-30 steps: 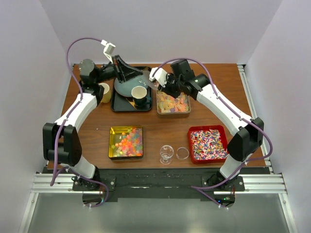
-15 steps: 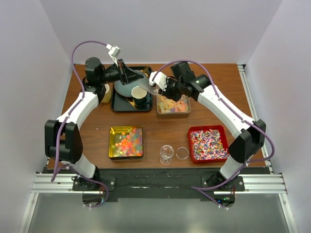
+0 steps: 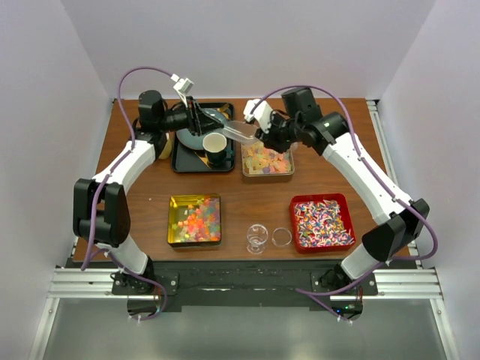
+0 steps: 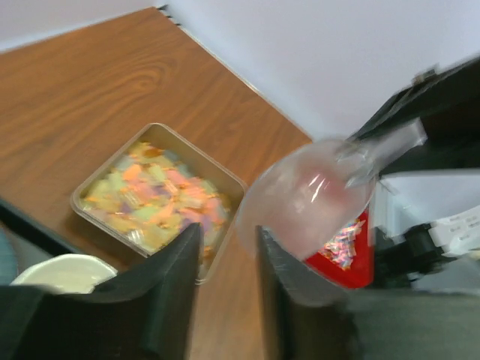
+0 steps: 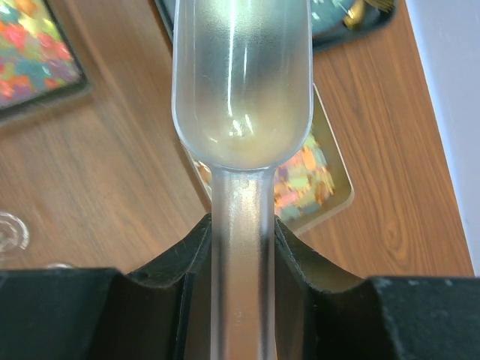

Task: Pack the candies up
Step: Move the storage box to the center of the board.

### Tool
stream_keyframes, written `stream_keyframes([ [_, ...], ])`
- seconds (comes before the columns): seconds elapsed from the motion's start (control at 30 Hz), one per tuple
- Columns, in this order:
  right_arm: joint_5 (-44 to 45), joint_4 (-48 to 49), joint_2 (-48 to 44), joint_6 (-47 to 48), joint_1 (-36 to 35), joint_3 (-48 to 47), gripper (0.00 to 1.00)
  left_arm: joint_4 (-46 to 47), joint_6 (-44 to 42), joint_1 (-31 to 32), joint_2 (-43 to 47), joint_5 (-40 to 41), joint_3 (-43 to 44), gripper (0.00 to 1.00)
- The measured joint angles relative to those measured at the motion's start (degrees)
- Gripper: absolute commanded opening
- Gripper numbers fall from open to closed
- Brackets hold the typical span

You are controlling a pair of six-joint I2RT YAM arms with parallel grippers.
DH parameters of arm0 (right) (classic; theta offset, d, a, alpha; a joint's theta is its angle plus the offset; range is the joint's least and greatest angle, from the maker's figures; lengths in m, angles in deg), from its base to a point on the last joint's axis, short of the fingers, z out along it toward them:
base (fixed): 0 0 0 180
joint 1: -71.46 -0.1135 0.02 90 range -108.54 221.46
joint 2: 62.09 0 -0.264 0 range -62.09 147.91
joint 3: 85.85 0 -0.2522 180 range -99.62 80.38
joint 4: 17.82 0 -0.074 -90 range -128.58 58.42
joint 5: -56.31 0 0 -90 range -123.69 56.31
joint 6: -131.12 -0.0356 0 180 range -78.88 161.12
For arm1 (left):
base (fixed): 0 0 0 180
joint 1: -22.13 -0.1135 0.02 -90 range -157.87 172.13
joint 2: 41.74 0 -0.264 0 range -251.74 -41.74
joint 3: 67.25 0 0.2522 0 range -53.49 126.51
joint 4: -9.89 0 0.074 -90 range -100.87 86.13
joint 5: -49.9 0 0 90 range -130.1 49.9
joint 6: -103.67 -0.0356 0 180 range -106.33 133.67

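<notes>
My right gripper [image 3: 264, 135] [image 5: 241, 225] is shut on the handle of a clear plastic scoop [image 3: 234, 133] [image 5: 241, 82]. The scoop's empty bowl points left, above the silver tray's edge. My left gripper [image 3: 201, 120] [image 4: 229, 232] stands open with nothing between its fingers. The scoop bowl [image 4: 307, 199] hangs just beyond its right fingertip. The candies lie in three trays. Pastel cubes fill the silver tray [image 3: 267, 160] [image 4: 154, 196] [image 5: 307, 176], bright cubes the gold tray [image 3: 195, 219], and striped wrapped pieces the red tray [image 3: 321, 222].
A black tray [image 3: 181, 161] at the back left carries a dark cup [image 3: 216, 146] and a teal plate [image 3: 193, 136]. A paper cup [image 3: 161, 142] stands left of it. A small glass jar [image 3: 257, 238] and its lid [image 3: 282, 237] sit near the front edge.
The left jaws have parted, leaving the scoop in the right gripper alone. The right gripper has risen slightly with the scoop, and the left gripper has come down.
</notes>
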Motion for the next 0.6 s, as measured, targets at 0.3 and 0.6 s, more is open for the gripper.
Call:
stream_keyframes([
  [0.3,2.8,-12.3,-6.4,15.1,18.3,2.5,0.00,-13.1,-23.5,-0.1,6.9,1.1,-5.0,0.75],
  [0.6,5.4,-25.0,-15.7,28.5,22.9,10.5,0.00,-34.0,-49.7,0.9,9.3,1.6,-12.1,0.77],
])
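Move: The left hand, empty, has the gold box of candies about 17 cm back, 3 cm to its left and 25 cm below; the dark mug stands some 9 cm ahead and 5 cm right, the pink-beige box about 11 cm ahead and 26 cm right. From the right hand, holding the clear scoop, the red candy box lies roughly 12 cm back, 14 cm right and 25 cm below, the pink-beige box some 16 cm ahead and 9 cm left. Down and back, about 11 and 8 cm, the left hand leaves the scoop's bowl and sinks past the mug towards the gold box, fingers opening wide and tipping some 25 degrees further down. The right hand keeps its grip on the scoop's handle and swings quickly about 20 cm right, then back as well, towards the red box, its fingers also tipping down. ##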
